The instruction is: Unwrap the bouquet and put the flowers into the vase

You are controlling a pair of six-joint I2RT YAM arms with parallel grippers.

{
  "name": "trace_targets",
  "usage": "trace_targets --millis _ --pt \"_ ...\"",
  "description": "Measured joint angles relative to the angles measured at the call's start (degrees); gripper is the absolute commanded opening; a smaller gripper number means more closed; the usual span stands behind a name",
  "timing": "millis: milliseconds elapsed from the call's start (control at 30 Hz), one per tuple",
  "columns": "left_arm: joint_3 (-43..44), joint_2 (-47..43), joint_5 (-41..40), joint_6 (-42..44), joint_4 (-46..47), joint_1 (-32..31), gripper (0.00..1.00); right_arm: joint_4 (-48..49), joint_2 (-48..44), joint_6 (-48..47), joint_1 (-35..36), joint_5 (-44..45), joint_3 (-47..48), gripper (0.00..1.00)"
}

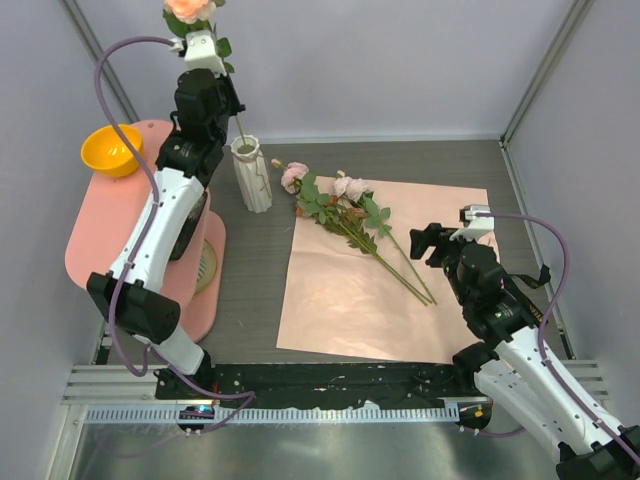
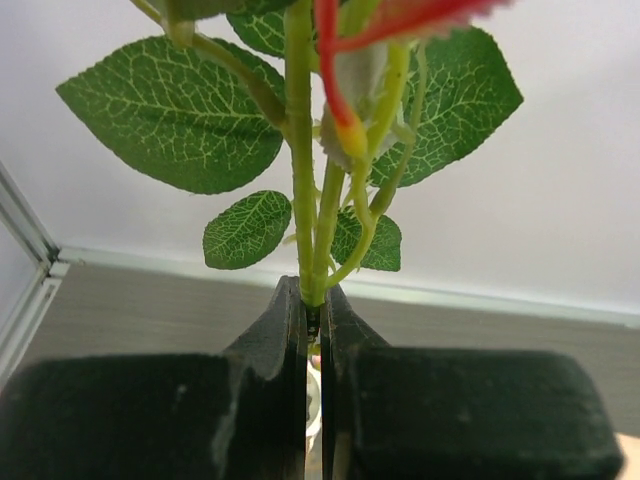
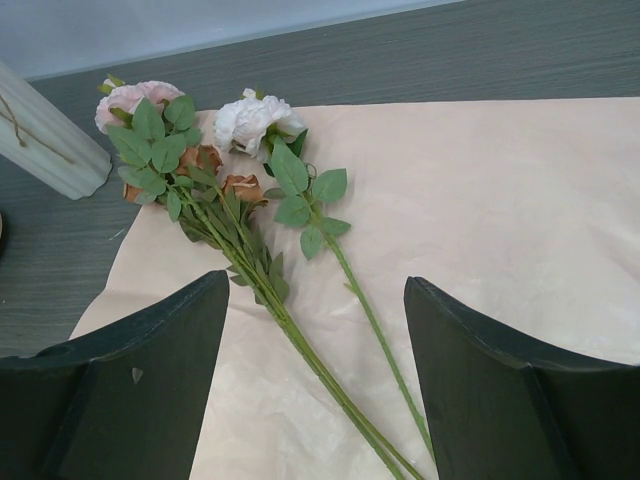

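Observation:
My left gripper (image 1: 205,45) is raised high at the back left, shut on the green stem (image 2: 300,150) of one peach rose (image 1: 188,8). That stem hangs down to the mouth of the white ribbed vase (image 1: 253,175). The wrapping paper (image 1: 400,290) lies unfolded flat as a salmon-pink sheet. On its far left corner lie the other flowers (image 1: 345,205), blooms pointing to the vase and stems running to the near right. My right gripper (image 1: 430,243) hovers open over the sheet's right side, with the stems (image 3: 330,380) below its fingers and nothing between them. The vase (image 3: 45,140) shows at the right wrist view's left edge.
An orange bowl (image 1: 110,150) sits on a pink round stand (image 1: 95,240) left of the vase, under the left arm. Grey walls and metal frame posts (image 1: 540,70) close in the table on three sides.

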Motion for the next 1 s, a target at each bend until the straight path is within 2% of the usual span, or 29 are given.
trace_targets --millis 200,300,333,367,400,433,500,533,633,800,833,1000 --pt "-9.8 0.0 0.2 -0.7 3.7 0.0 0.03 0.0 0.0 0.0 0.0 0.0 0.0 0.77" --pt "-11.3 0.3 0.1 -1.0 4.3 0.0 0.08 0.0 0.0 0.0 0.0 0.0 0.0 0.76" --pt "-11.5 0.4 0.1 -1.0 4.6 0.0 0.12 0.0 0.0 0.0 0.0 0.0 0.0 0.77" --pt "-11.8 0.4 0.0 -1.1 5.1 0.0 0.21 0.0 0.0 0.0 0.0 0.0 0.0 0.77" --pt "-12.2 0.4 -0.2 -1.2 5.6 0.0 0.26 0.0 0.0 0.0 0.0 0.0 0.0 0.77" --pt "-12.5 0.4 -0.4 -1.2 6.0 0.0 0.39 0.0 0.0 0.0 0.0 0.0 0.0 0.76" --pt "-13.5 0.4 -0.8 -1.2 6.7 0.0 0.53 0.0 0.0 0.0 0.0 0.0 0.0 0.76" --pt "-13.7 0.4 -1.0 -1.1 6.8 0.0 0.64 0.0 0.0 0.0 0.0 0.0 0.0 0.77" --pt "-14.2 0.4 -1.4 -1.2 6.7 0.0 0.73 0.0 0.0 0.0 0.0 -0.1 0.0 0.77" --pt "-14.2 -0.1 -1.0 -3.0 5.2 0.0 0.79 0.0 0.5 0.0 0.0 -0.4 0.0 0.76" --pt "-14.2 -0.6 -0.1 -4.2 3.7 0.0 0.87 0.0 1.0 0.0 0.0 -0.5 0.0 0.77" --pt "-14.5 -5.7 7.5 -10.1 -3.8 0.0 0.89 -0.6 5.6 0.1 0.0 -2.0 1.4 0.77"
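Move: The left hand holds the peach flowers by the stem, the stem's lower end already at the vase mouth. The vase's middle is about 6 cm ahead, level sideways and 34 cm below. On the paper, the pink flower lies roughly 11 cm ahead, 9 cm right and 43 cm down, the white flower about 9 cm ahead and 21 cm right. From the idle right hand, the vase is some 24 cm ahead, 35 cm left and 10 cm below. Left hand lowers the stem about 9 cm into the vase, opens wide, then draws back some 4 cm. ##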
